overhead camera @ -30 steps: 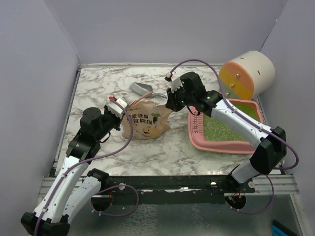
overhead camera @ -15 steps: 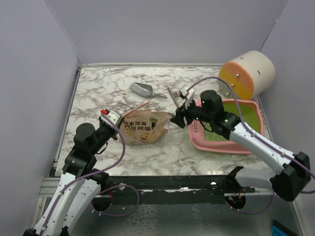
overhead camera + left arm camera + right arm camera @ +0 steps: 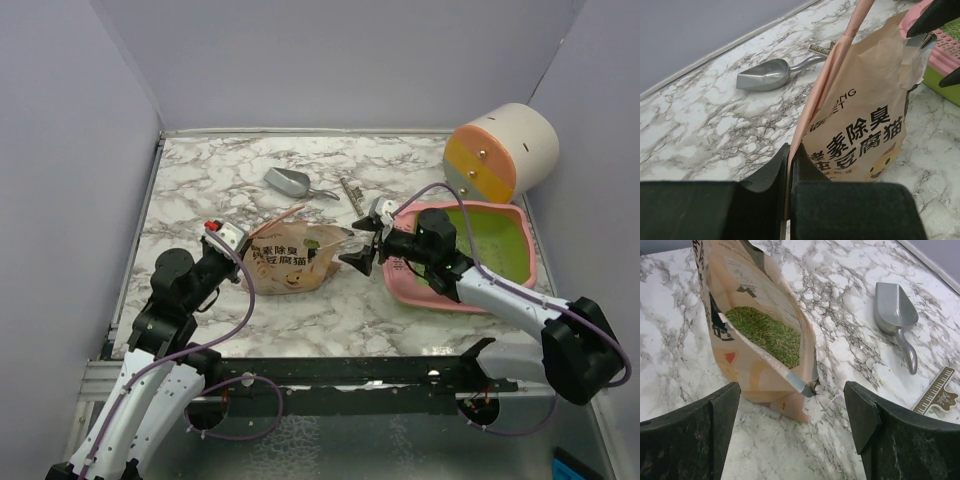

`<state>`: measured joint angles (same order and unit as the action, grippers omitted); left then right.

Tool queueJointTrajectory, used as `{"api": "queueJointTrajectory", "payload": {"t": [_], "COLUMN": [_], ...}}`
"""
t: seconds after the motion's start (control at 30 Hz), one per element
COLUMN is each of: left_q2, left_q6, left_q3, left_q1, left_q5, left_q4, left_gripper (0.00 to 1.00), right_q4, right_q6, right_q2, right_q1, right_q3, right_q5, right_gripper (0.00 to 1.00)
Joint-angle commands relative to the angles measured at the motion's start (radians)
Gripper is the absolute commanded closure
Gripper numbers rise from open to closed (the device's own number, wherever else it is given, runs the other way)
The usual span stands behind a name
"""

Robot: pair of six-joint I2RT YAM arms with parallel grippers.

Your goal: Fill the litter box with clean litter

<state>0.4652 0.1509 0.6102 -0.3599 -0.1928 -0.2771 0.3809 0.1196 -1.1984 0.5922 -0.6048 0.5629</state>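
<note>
The pink litter box (image 3: 462, 296), green inside, lies at the right and shows at the edge of the left wrist view (image 3: 946, 48). The tan printed bag (image 3: 295, 258) lies between the arms, mouth toward the box. Dark-green clean litter (image 3: 767, 335) shows in the bag's open mouth. My left gripper (image 3: 235, 244) is shut on the bag's pink rear edge (image 3: 790, 155). My right gripper (image 3: 362, 246) stands wide open at the bag's torn corner, touching nothing (image 3: 792, 415).
A grey metal scoop (image 3: 287, 181) lies behind the bag, also in the wrist views (image 3: 765, 75) (image 3: 895, 312). A small ruler-like tag (image 3: 350, 189) lies beside it. A cream, orange and yellow cylinder (image 3: 505, 150) rests at the back right. Purple walls enclose the table.
My right gripper let go of the bag's top corner, opened wide and sank toward the table in front of the bag's mouth. The left arm drew back, keeping its grip on the bag.
</note>
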Motion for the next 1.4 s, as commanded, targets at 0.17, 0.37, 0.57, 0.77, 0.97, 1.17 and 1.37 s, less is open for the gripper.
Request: {"api": "queueJointTrajectory", "payload": {"t": [0.17, 0.37, 0.57, 0.77, 0.97, 1.17, 1.37], "left_q2": [-0.019, 0.042, 0.121, 0.168, 0.186, 0.280, 0.422], "left_q6": [-0.019, -0.011, 0.014, 0.054, 0.089, 0.082, 0.025], "left_q3": [0.005, 0.031, 0.074, 0.144, 0.205, 0.306, 0.397], "left_q1": [0.006, 0.007, 0.007, 0.007, 0.007, 0.007, 0.007], "left_q5": [0.015, -0.026, -0.090, -0.089, -0.041, -0.058, -0.347], "left_q4": [0.083, 0.088, 0.085, 0.012, -0.114, -0.288, -0.405], "left_gripper": [1.00, 1.00, 1.00, 1.00, 1.00, 1.00, 1.00], "right_q4": [0.342, 0.414, 0.523, 0.709, 0.487, 0.363, 0.444], "right_q6": [-0.024, -0.084, -0.189, -0.391, -0.513, -0.629, -0.810], "right_q2": [-0.218, -0.345, -0.419, -0.437, -0.429, -0.401, -0.416], "right_q1": [-0.072, -0.098, -0.119, -0.184, -0.246, -0.266, -0.300], "right_q3": [-0.089, -0.127, -0.119, -0.096, -0.195, -0.249, -0.225], "right_q5": [0.342, 0.548, 0.608, 0.637, 0.622, 0.640, 0.698], "right_gripper": [0.17, 0.26, 0.53, 0.99, 0.99, 0.99, 0.99]}}
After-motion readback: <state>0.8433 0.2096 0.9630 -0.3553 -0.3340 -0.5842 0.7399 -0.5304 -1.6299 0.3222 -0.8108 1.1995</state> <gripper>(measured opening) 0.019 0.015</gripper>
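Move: The right hand, fingers open and pointing left, has the litter bag's loose right rim corner about 3 cm to its left, 1 cm ahead and 1 cm lower. The bag's middle is some 14 cm left, level fore and aft; the scoop about 21 cm ahead and 12 cm left; the hair-clip-like ruler 18 cm straight ahead, all lower. From the left hand, already pinching the left rim, that corner lies roughly 20 cm right, 3 cm ahead and somewhat below. Forward about 2 cm, then left and slightly down onto the bag's right rim corner goes the right hand, swinging counter-clockwise some 20 degrees, and its wide-open fingers shut to pinch the corner. It then draws the rim right, forward and a little up, rolling its forward side down. The left hand keeps its pinch, easing forward and then right a few centimetres while tipping down. ##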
